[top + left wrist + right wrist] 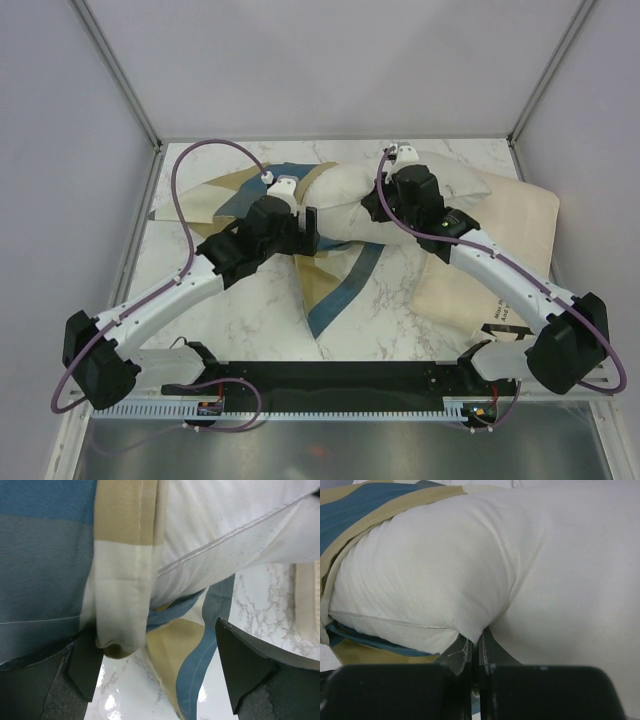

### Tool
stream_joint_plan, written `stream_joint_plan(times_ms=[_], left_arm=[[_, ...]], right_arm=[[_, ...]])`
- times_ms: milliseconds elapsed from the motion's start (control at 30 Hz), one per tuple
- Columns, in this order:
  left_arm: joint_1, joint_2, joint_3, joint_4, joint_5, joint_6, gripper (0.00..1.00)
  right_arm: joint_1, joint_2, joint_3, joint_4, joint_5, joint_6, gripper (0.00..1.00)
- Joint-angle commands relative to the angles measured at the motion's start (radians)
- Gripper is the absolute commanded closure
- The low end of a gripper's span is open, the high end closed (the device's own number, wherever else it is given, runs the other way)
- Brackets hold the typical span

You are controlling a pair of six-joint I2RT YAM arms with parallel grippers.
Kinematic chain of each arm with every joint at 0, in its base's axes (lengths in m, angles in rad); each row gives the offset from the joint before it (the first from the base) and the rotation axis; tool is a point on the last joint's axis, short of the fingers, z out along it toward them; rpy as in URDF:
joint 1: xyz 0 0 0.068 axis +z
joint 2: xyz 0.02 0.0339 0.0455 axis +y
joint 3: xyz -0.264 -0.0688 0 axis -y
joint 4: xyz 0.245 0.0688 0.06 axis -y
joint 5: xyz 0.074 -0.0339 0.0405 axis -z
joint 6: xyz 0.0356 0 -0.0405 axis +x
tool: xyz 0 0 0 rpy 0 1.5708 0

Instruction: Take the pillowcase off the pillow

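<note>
The plump off-white pillow (345, 200) lies mid-table, its left end still inside the blue, tan and cream pillowcase (225, 200). The cover's loose end trails toward the front (335, 285). My left gripper (308, 230) sits at the cover's opening edge. In the left wrist view it (160, 672) stands wide open, and a bunched fold of pillowcase (122, 605) rests against the left finger (85, 665), held by nothing. My right gripper (373, 205) is at the pillow's bare right part. It (479, 647) is shut on a pinch of the pillow (470, 565) skin.
A flatter cream pillow (515, 225) lies at the right under the right arm. Bare marble table (400, 310) shows in front of the pillow. White walls and metal posts close in the back and sides. Purple cables loop over both arms.
</note>
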Motion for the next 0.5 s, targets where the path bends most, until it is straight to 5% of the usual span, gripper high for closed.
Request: stream_joint_plan(times_ms=[0, 167, 300, 400, 467], left_arm=[[-0.026, 0.033, 0.006, 0.019, -0.173, -0.027, 0.04], [-0.029, 0.057, -0.007, 0.045, -0.373, 0.021, 0.12], [-0.024, 0.061, -0.033, 0.072, -0.486, 0.072, 0.74], [0.000, 0.048, -0.050, 0.075, -0.537, 0.101, 0.98], [0.026, 0.024, -0.069, 0.077, -0.522, 0.111, 0.98]], right_arm=[[0.046, -0.060, 0.015, 0.072, 0.006, 0.033, 1.00], [0.074, -0.103, -0.031, 0.072, 0.020, 0.039, 1.00], [0.076, -0.155, -0.081, 0.073, 0.026, 0.044, 1.00], [0.076, -0.198, -0.107, 0.064, 0.037, 0.037, 1.00], [0.077, -0.227, -0.115, 0.049, 0.073, 0.028, 1.00]])
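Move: The pillowcase hem, its white-banded lower edge, hangs beside the left hand's open fingers, about 3 cm ahead, 3 cm to their left and 1 cm lower; from the right hand, still holding the bare pillow, it lies roughly 18 cm left and 4 cm back. From the left hand, the case's striped body spreads about 20 cm left and 9 cm ahead. The drooping case corner lies some 14 cm back, 7 cm right and 12 cm below. The hem is caught by the left hand, which slides about 5 cm left and 3 cm forward, sinking slightly and turning some 15 degrees counter-clockwise with its left side rising. Its wide-open fingers shut midway and pinch the hem cloth. The right hand keeps its pinch on the bare pillow and draws it about 4 cm back. ##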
